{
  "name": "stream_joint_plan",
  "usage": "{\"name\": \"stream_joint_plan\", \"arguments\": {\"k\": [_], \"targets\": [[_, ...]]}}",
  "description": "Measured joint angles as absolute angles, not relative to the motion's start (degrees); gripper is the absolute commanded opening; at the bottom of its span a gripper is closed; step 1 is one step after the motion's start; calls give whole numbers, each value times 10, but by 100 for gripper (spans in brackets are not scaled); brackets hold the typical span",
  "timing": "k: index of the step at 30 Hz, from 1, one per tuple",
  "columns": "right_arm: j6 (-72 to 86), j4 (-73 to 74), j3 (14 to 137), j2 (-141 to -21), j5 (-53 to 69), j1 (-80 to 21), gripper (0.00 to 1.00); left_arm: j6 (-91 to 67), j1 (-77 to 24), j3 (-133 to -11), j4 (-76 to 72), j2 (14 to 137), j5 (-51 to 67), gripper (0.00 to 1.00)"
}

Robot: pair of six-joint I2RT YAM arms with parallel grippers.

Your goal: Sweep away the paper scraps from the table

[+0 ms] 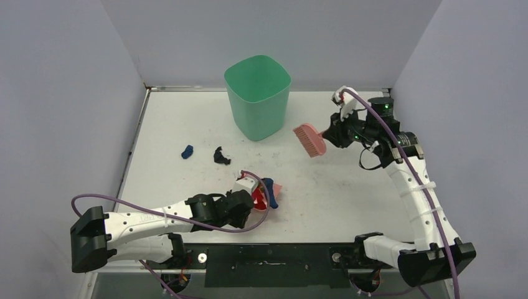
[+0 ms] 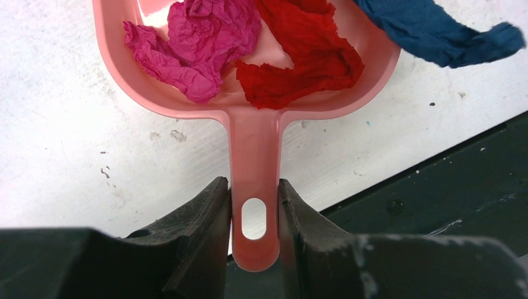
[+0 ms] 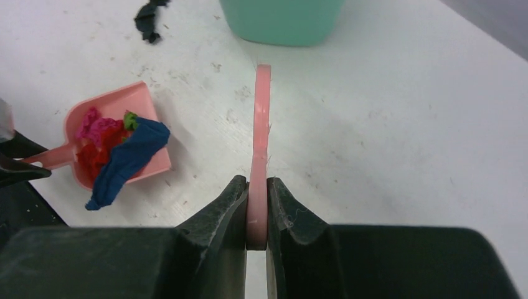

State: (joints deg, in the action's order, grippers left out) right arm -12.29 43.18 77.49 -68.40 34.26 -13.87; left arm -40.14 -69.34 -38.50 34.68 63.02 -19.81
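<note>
My left gripper [image 2: 254, 212] is shut on the handle of the pink dustpan [image 2: 255, 143], which rests on the table [image 1: 348, 193] near its front edge. In the pan lie a magenta scrap [image 2: 199, 43] and a red scrap [image 2: 299, 56], and a long dark blue scrap [image 2: 436, 28] hangs over its rim. A small green scrap [image 3: 131, 119] shows among them. Loose on the table to the left are a dark blue scrap [image 1: 187, 151] and a black scrap [image 1: 221, 156]. My right gripper [image 3: 257, 205] is shut on the pink hand brush [image 1: 309, 139], held above the table at the back right.
A green bin [image 1: 258, 96] stands upright at the back middle, just left of the brush. Pale grey walls close off the left, back and right sides. A black metal rail [image 1: 268, 255] runs along the front edge between the arm bases.
</note>
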Motion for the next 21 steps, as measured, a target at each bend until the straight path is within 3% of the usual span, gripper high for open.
{"name": "stream_joint_plan", "arguments": {"k": [7,21], "targets": [[-118,415,648,-642,361,-21,5,-387,-697,-385,333,630,-203,0],[-53,321,459,-645,548,130,5,-356,-697,-470,368,635,-213,0]]}}
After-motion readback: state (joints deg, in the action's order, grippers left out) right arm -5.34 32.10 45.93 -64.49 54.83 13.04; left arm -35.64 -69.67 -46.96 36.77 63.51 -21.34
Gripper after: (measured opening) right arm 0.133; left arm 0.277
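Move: Held by its handle in the left hand, the scrap-laden dustpan is bound for the green bin, about 38 cm ahead and 4 cm to the right. The black scrap lies some 27 cm ahead of this hand and 10 cm left. The right hand, holding the brush, heads for open table roughly 8 cm to its right, 3 cm back and 29 cm below; the dustpan is about 16 cm left, 7 cm back and 26 cm below it. Carrying the brush away from the bin, the right hand swings about 8 cm to the right while dropping some 13 cm towards the open table, rolling about 30 degrees clockwise about its fingers' line, seen from behind. After barely moving at first, the left hand lifts the dustpan roughly 5 cm, drifting a little right. Both keep their grips. ##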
